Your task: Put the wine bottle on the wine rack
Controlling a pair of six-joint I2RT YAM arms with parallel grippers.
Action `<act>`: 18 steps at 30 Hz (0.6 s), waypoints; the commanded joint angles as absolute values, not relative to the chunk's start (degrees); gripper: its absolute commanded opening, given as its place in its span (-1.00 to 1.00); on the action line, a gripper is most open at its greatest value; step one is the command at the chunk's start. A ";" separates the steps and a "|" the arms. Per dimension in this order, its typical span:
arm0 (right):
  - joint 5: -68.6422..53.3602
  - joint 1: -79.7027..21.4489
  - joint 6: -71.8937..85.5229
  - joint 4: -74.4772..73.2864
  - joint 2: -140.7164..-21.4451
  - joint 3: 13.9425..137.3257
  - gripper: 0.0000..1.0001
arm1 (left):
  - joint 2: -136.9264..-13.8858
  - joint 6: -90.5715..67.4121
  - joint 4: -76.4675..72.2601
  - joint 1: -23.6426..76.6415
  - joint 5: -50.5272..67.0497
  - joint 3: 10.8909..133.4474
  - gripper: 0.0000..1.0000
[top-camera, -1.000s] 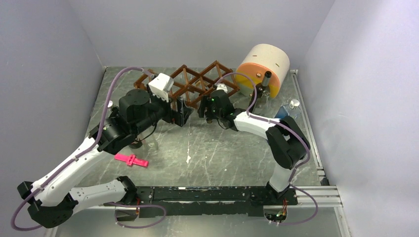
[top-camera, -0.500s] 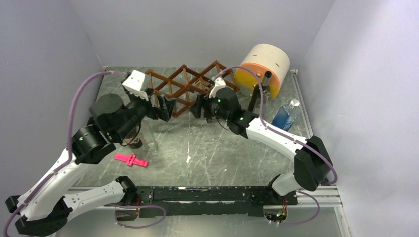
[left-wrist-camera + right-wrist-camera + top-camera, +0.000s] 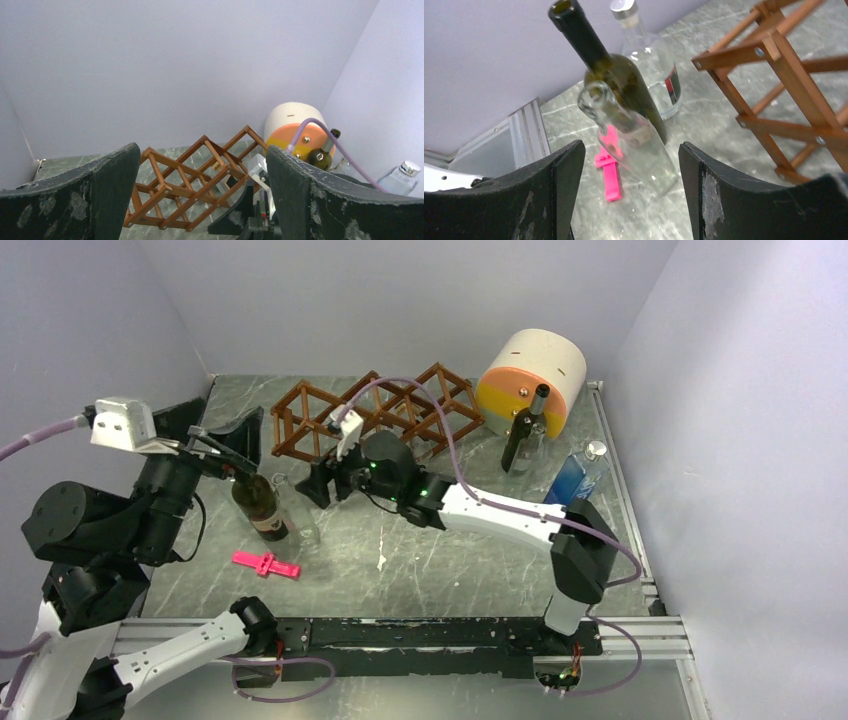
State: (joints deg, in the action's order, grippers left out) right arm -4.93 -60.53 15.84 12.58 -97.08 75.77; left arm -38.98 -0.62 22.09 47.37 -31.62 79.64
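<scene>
The reddish-brown lattice wine rack point(image 3: 372, 420) stands at the back middle of the table and fills the middle of the left wrist view point(image 3: 190, 186). A dark green wine bottle point(image 3: 257, 508) stands upright at the left, with a clear glass bottle point(image 3: 297, 520) beside it. In the right wrist view the dark wine bottle point(image 3: 620, 86) stands behind the clear glass bottle point(image 3: 636, 147). My right gripper point(image 3: 318, 483) point(image 3: 630, 165) is open, facing these bottles and touching neither. My left gripper point(image 3: 215, 433) point(image 3: 200, 165) is open, empty and raised at the left. A second dark bottle point(image 3: 520, 437) stands by the cylinder.
A cream, orange and yellow cylinder point(image 3: 530, 375) lies at the back right. A blue-tinted water bottle point(image 3: 579, 473) lies near the right edge. A pink clip point(image 3: 266, 563) lies on the table near the bottles. Another clear bottle with a silver cap point(image 3: 651, 60) stands behind the dark one.
My left arm has swung left and up, away from the rack. My right arm has reached left across the rack's front toward the bottles at the left, its jaws closing very slightly.
</scene>
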 commanded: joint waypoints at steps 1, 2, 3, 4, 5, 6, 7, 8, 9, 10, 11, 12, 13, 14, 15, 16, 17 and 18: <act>-7.33 -61.88 11.50 13.21 -102.36 83.08 0.45 | -38.03 -0.23 22.39 47.22 -33.93 80.77 0.98; -8.11 -62.21 10.80 12.42 -103.61 85.07 0.45 | -37.83 -0.40 22.74 47.24 -33.92 80.77 0.98; -9.14 -62.53 10.06 11.86 -104.57 86.17 0.45 | -37.68 -0.54 23.11 47.20 -33.80 80.77 0.98; -10.32 -62.85 9.22 11.40 -105.37 87.08 0.45 | -37.56 -0.65 23.38 47.20 -33.76 80.77 0.98; -11.13 -63.16 8.62 10.87 -106.40 87.93 0.45 | -37.41 -0.76 23.66 47.22 -33.75 80.77 0.98; -11.17 -63.46 8.20 10.41 -107.04 88.62 0.45 | -37.29 -0.88 23.87 47.24 -33.79 80.73 0.98; -10.97 -63.74 7.91 10.11 -107.81 89.22 0.45 | -37.13 -0.96 23.98 47.20 -33.79 80.58 0.98; -10.81 -63.87 7.71 9.89 -108.44 89.74 0.44 | -36.95 -1.01 24.00 47.20 -33.78 80.40 0.98; -10.59 -64.01 7.52 9.66 -109.11 90.34 0.43 | -36.78 -1.05 24.03 47.20 -33.75 80.22 0.98; -10.18 -64.14 7.41 9.47 -109.78 90.94 0.42 | -36.66 -1.13 24.00 47.20 -33.75 80.09 0.98; -9.49 -64.28 7.20 9.29 -110.34 91.48 0.39 | -36.51 -1.26 24.13 47.20 -33.75 80.03 0.98; -8.82 -64.27 7.07 9.28 -110.86 91.89 0.35 | -36.56 -1.36 24.32 47.20 -33.71 80.06 0.98; -8.23 -64.26 6.99 9.42 -111.24 92.08 0.30 | -36.56 -1.42 24.52 47.20 -33.61 80.07 0.98; -7.51 -64.36 6.84 9.74 -111.44 92.25 0.23 | -36.60 -1.59 24.78 47.20 -33.52 80.19 0.98; -6.96 -64.44 6.55 10.13 -111.60 92.15 0.15 | -36.71 -1.96 25.24 47.24 -33.50 80.39 0.98; -6.81 -64.53 5.84 11.05 -111.51 91.74 0.01 | -36.86 -2.46 25.80 47.20 -33.50 80.75 0.98; -7.08 -64.52 5.00 12.43 -111.11 90.85 -0.11 | -37.09 -3.13 26.48 47.20 -33.43 81.22 0.97; -7.32 -64.59 4.20 14.22 -110.66 89.73 -0.21 | -37.40 -3.65 27.22 47.25 -33.16 81.78 0.97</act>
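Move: The clear wine bottle stands upright about 8 cm to the right hand's left, only 1 cm back from it, its middle some 13 cm lower. The green wine bottle is about 7 cm farther left of it and 1 cm farther out. The pink clip lies roughly 17 cm left, 7 cm back and 26 cm below the right hand. From the left hand the clear bottle is about 3 cm ahead, 3 cm right and 38 cm below. The clear bottle's neck is what the right hand goes for: it slides about 7 cm left towards the bottle, slowing, then sinks some 3 cm over the second half. Its wrist turns about 10 degrees counter-clockwise, and near the end the fingers, one either side of the neck just under the mouth, start closing from wide to about half open; whether they touch the glass yet can't be told. ##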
